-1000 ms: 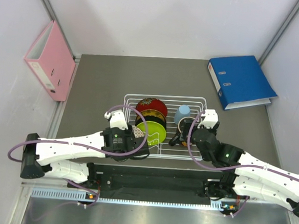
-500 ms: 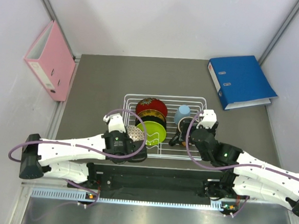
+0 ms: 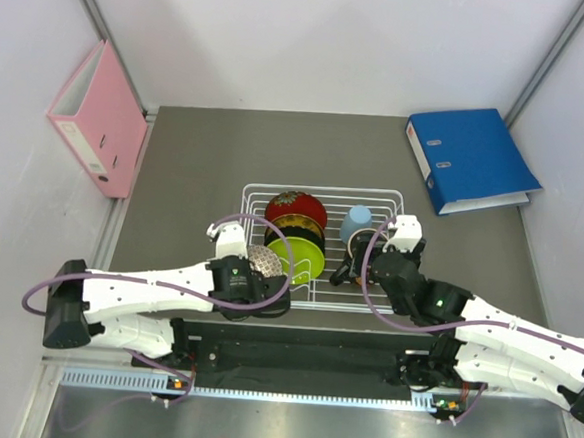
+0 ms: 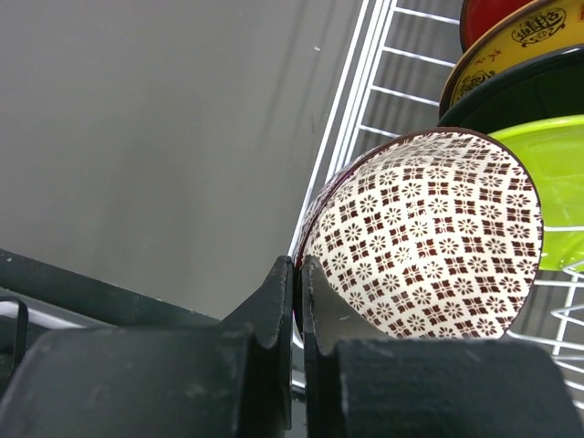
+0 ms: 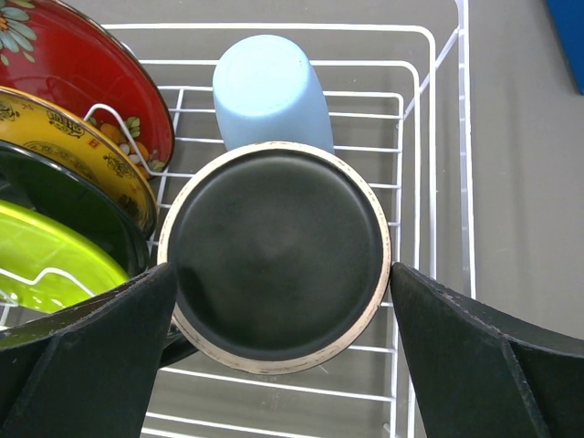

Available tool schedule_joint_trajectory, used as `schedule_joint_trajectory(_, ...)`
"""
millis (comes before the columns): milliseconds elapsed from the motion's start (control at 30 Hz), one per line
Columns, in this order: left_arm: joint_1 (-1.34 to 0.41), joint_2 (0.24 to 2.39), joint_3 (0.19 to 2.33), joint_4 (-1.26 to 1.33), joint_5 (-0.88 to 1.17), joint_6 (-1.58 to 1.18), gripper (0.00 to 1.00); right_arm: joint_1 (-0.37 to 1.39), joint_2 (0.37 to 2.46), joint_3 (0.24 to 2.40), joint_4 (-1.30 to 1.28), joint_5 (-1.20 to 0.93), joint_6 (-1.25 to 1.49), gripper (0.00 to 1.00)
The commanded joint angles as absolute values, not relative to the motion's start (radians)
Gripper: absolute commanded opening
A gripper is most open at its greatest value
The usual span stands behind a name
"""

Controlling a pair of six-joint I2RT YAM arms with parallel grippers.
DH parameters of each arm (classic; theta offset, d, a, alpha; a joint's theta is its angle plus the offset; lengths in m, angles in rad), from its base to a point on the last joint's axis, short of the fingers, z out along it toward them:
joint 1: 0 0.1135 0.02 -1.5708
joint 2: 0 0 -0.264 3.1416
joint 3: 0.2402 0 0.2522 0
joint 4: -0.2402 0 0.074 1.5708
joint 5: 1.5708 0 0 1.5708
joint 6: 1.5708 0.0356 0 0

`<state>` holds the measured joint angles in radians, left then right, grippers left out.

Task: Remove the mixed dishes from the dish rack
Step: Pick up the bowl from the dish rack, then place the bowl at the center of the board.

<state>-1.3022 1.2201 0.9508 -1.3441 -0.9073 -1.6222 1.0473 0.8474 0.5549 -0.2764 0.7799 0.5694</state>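
Observation:
The white wire dish rack (image 3: 324,190) holds a red gold-patterned bowl (image 3: 295,206), a yellow bowl, a dark green bowl (image 3: 297,225) and a lime-green bowl (image 3: 304,260), all on edge. At its near left corner my left gripper (image 4: 298,269) is shut on the rim of the small beige net-patterned bowl (image 4: 429,237), which is tilted on its side. The dark mug (image 5: 278,283) stands upside down in the rack's right half. My right gripper (image 5: 281,274) is open above it, one finger close to each side of its base.
A light blue cup (image 5: 269,87) lies in the rack just behind the mug. A pink binder (image 3: 98,120) leans at the far left wall. At the far right lies a blue binder (image 3: 472,156). Grey tabletop surrounds the rack.
My left jaws have closed onto the beige bowl's rim, and that arm has shifted slightly. The right arm and the mug have hardly moved.

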Motion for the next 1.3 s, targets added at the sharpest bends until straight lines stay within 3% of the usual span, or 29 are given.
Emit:
schedule_joint_trajectory(0,-1.307,1.227,1.037,-1.396,-0.880,-1.565,0.00,1.062,0.851,0.564,-0.242,0.775,0.568,1.00)
schedule_joint_trajectory(433,-1.281,1.203,1.420,-1.468,-1.046,-1.388,0.00,1.062,0.809,0.609,-0.265,0.781,0.552,1.00)
schedule_joint_trajectory(533,-1.151,1.213,1.502,-1.346,-1.054,-1.216,0.00,1.062,0.772,0.618,-0.256,0.776,0.546,1.00)
schedule_joint_trajectory(700,-0.717,1.228,1.496,-0.910,-0.824,-0.795,0.00,1.062,0.759,0.630,-0.248,0.767,0.534,1.00)
schedule_joint_trajectory(900,-0.418,1.500,1.687,-0.775,-0.640,-0.729,0.00,1.060,0.746,0.629,-0.236,0.756,0.519,1.00)
schedule_joint_trajectory(1267,-0.008,1.756,1.605,-0.545,-0.342,-0.854,0.00,1.062,0.666,0.641,-0.244,0.739,0.486,0.99)
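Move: The left hand holds the patterned bowl by its left rim, the bowl's middle some 4 cm right of the fingers and 2 cm ahead. It is bound for bare table roughly 33 cm ahead, 16 cm left and 12 cm below. The pink binder stands about 27 cm ahead and 38 cm left; the green bowl is 13 cm right and 1 cm ahead. From the right hand, that bare table lies some 26 cm ahead and 52 cm left. Straight up at first, drifting about 5 cm right, the left hand lifts the pinched patterned bowl out of the rack, then sweeps it some 30 cm forward, finally swinging left and sinking towards the bare table by the pink binder. The wrist turns roughly 30 degrees, mostly counter-clockwise; the fingers keep their hold. The open right hand rises nearly 5 cm away from the mug. ##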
